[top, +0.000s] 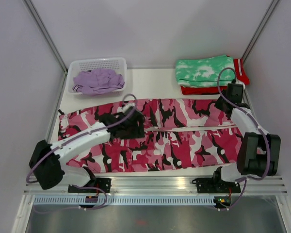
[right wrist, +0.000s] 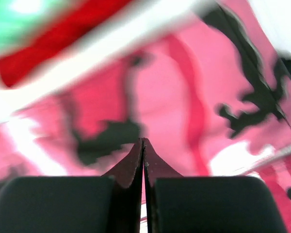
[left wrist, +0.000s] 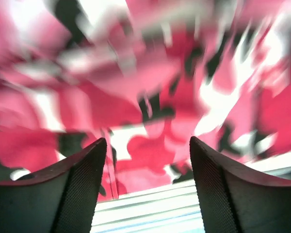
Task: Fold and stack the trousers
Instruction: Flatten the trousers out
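The pink, white and black camouflage trousers [top: 169, 136] lie spread flat across the table, legs side by side. The lilac trousers [top: 98, 80] sit crumpled in a white basket [top: 97, 61] at the back left. My left gripper [top: 131, 124] hovers over the left-middle of the camouflage pair, open and empty; in the left wrist view [left wrist: 148, 141] blurred camouflage cloth [left wrist: 150, 87] shows between its fingers. My right gripper [top: 226, 105] is over the pair's back right corner; in the right wrist view [right wrist: 143, 140] it is shut, with nothing visible between its tips, above the cloth [right wrist: 184, 97].
A green-and-white tie-dye folded garment [top: 203, 71] lies on a red folded garment [top: 241, 73] at the back right, just behind my right gripper; both show blurred in the right wrist view, green [right wrist: 19, 19] and red [right wrist: 53, 43]. The table's metal front rail [top: 155, 182] runs below the trousers.
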You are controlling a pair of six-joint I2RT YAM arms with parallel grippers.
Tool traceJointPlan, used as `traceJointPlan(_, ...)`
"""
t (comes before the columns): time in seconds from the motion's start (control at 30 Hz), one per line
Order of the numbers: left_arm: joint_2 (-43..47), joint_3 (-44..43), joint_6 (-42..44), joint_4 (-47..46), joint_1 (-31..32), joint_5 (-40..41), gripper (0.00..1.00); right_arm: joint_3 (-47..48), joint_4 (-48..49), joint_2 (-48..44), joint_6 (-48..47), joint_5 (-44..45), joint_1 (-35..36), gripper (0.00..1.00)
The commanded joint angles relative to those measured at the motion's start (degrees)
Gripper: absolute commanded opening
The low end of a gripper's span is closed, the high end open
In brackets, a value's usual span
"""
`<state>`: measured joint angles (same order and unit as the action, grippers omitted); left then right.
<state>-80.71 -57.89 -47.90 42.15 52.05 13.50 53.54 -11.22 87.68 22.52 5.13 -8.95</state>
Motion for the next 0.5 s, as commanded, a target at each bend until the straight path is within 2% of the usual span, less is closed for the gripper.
traceJointPlan(0.0, 9.5, -0.84, 3.68, 2.33, -13.43, -0.91, 0.77, 3.85, 0.24, -9.44, -3.71, -4.95, 5.58, 0.04)
traceJointPlan(0.03, 10.99, 0.05, 4.04, 1.8, -17.21, -1.45, 0.77, 3.51, 0.32, -11.02, -3.98, -6.34, 7.0, 0.12)
traceJointPlan(0.07, 13.01, 0.84, 3.69, 1.71, -24.47, -0.41, 0.78, 2.98, 0.93, -13.82, -3.89, -8.79, 8.23, 0.14)
traceJointPlan(0.13, 14.08, 2.95, 2.47, 2.5, -31.37, 0.39, 0.78, 0.35, 1.99, -16.56, -1.44, -11.7, 11.75, 0.18)
traceJointPlan(0.17, 14.61, 3.91, 1.42, 2.41, -37.92, 0.22, 0.78, -0.97, 3.3, -19.01, -0.3, -14.24, 12.55, 0.2)
traceJointPlan(0.23, 14.79, 6.98, 0.7, 1.62, -44.72, -2.23, 0.78, -4.66, 3.75, -21.22, 2.16, -15.41, 14.57, 0.29)
traceJointPlan(0.27, 14.7, 7.96, 0.7, 1.18, -51.2, -3.12, 0.78, -5.89, 2.97, -23.23, 2.87, -15.23, 15.18, 0.3)
traceJointPlan(0.37, 13.56, 11.82, 0.0, -0.57, -62.81, -4.71, 0.78, -12.03, 1.04, -26.75, 4.54, -14.79, 16.33, 0.41)
traceJointPlan(0.47, 10.06, 13.94, -1.31, -2.86, -68.12, -3.39, 0.74, -14.95, -2.73, -28.87, 4.9, -11.81, 16.42, 0.48)
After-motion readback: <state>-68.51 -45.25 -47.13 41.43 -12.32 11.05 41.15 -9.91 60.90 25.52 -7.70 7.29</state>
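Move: The trousers' left end lies about 37 cm to the left gripper's left, some 4 cm ahead and 8 cm below; the bin with the purple cloth is roughly 22 cm left and 38 cm ahead. From the right gripper, the stretch of the gap between the trouser legs it is heading for is about 15 cm left, 10 cm back and 8 cm below; the green folded cloth stands some 24 cm ahead and 6 cm left. Swing the open left gripper some 30 cm left over the trousers towards their left end in an arc, up and forward first, then down and slightly back, turning about 60 degrees counter-clockwise. Lift the right gripper clear, carry it about 15 cm left and then back, lowering late towards the gap between the legs; turn it counter-clockwise and open its fingers about halfway. ##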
